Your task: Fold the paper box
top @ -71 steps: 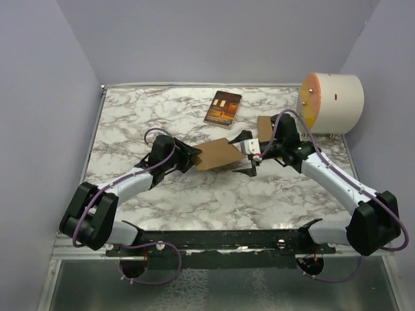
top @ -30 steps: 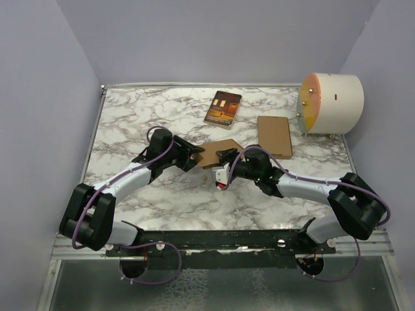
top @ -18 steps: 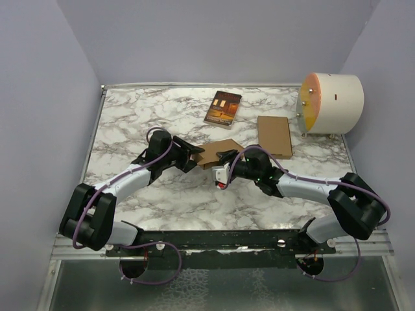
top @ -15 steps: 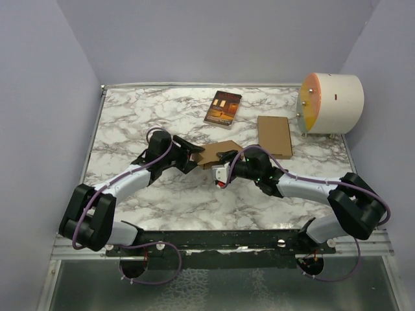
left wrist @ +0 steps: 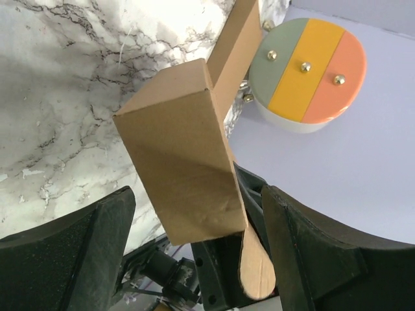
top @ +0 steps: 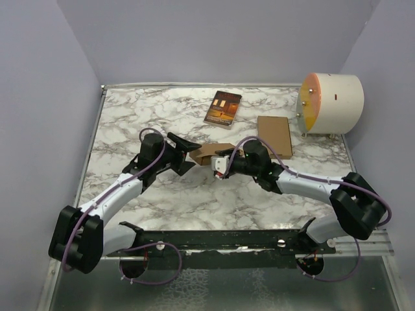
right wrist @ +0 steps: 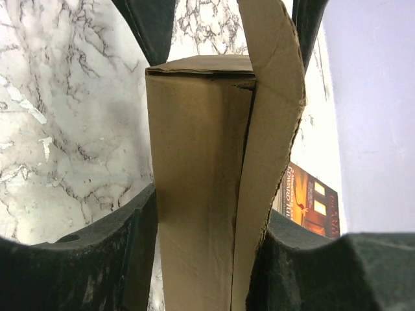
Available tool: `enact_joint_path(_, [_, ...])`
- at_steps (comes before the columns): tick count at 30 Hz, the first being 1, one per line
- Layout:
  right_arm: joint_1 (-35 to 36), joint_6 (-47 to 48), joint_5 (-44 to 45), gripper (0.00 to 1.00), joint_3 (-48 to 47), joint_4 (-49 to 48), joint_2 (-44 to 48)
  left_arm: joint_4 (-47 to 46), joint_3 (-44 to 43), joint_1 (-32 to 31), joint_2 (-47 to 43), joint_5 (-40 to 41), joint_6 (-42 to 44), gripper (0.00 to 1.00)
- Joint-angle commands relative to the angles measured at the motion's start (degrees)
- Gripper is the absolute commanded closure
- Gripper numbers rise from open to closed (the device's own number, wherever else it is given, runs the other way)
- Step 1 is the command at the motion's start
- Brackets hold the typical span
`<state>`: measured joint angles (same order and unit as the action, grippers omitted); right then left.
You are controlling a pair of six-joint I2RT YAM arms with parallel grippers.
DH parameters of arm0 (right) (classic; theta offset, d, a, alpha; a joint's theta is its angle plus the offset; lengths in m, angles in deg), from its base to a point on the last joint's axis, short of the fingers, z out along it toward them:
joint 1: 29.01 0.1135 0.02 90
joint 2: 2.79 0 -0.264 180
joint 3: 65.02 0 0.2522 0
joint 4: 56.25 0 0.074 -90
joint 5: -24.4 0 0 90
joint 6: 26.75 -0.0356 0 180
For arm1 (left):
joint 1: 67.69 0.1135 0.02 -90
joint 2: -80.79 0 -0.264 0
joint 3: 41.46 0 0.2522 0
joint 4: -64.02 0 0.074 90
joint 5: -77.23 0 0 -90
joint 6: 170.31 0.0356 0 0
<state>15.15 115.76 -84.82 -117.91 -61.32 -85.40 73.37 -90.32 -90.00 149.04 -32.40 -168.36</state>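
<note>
The paper box (top: 209,153) is a small slim brown carton held above the middle of the table, one loose flap running along its side (right wrist: 272,129). My right gripper (top: 220,161) is shut on it, both fingers (right wrist: 97,259) pressed against its long sides (right wrist: 198,194). In the left wrist view its other end (left wrist: 185,162) sits between my left gripper's (left wrist: 198,259) fingers (left wrist: 71,259), with a gap on the left side and a rounded tab close to the right finger. The left gripper (top: 186,153) stands open.
A dark red-brown book (top: 223,108) lies at the back of the marble table (top: 162,201). A bigger slim brown carton (top: 274,136) lies to its right. A white drum with a striped face (top: 331,102) stands at the back right corner.
My left gripper has opened wide and let go of the paper box. The right gripper has come down and closed on the box.
</note>
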Motion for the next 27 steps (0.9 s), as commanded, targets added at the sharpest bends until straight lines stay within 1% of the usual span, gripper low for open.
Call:
enact_joint_path(1, [-1.8,-5.9,-3.9,0.60,-3.2,2.2,0.5,3.9,0.4,0.6,-5.4,3.6,1.8,0.18])
enact_joint_path(8, [-4.8,-12.7,-7.6,0.60,-6.2,5.0,0.6,8.6,-0.2,0.8,-11.6,7.5,4.7,0.18])
enact_joint_path(12, [-8.0,-19.4,-12.0,0.60,-8.8,7.6,1.0,9.0,0.5,0.9,-15.1,10.5,9.6,0.18])
enact_joint_path(15, [-10.8,-26.1,-16.6,0.61,-12.6,11.4,0.4,4.5,3.4,1.0,-17.1,11.3,13.3,0.18])
enact_joint_path(21, [-17.3,-40.8,-28.2,0.61,-21.1,17.2,-2.6,-11.2,10.5,1.2,-20.4,8.2,25.3,0.17])
enact_joint_path(24, [-21.0,-49.7,-36.3,0.61,-25.2,19.1,-5.9,-13.1,11.6,1.2,-21.3,7.3,30.2,0.16])
enact_joint_path(27, [-23.3,-58.2,-42.9,0.61,-28.9,21.0,-9.8,-13.0,12.2,1.2,-21.7,6.9,33.8,0.16])
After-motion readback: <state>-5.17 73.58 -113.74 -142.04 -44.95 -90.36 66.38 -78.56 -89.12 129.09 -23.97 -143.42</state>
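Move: The right hand already grips the paper box, whose middle lies about 6 cm to its left and 3 cm ahead, a shade (1 cm) lower. The flat brown carton is some 19 cm to its right, 10 cm ahead and 12 cm below; the book lies 20 cm ahead, 2 cm left and 12 cm below. From the left hand, already open at the box's far end, the box's middle is about 8 cm right, 2 cm ahead and 3 cm below. The right hand keeps its pinch on the paper box and lifts it, slowly at first and then quickly, about 10 cm up and 5 cm forward, drifting a little right, towards the book side of the table, while rolling nearly 50 degrees about the line of its fingers so that its forward side dips and its near side rises. The left hand, fingers staying wide open, draws clear of the box's end to the left and a little back, first rising, then sinking part of the way, as it rolls some 30 degrees and its fingertips tip up. ##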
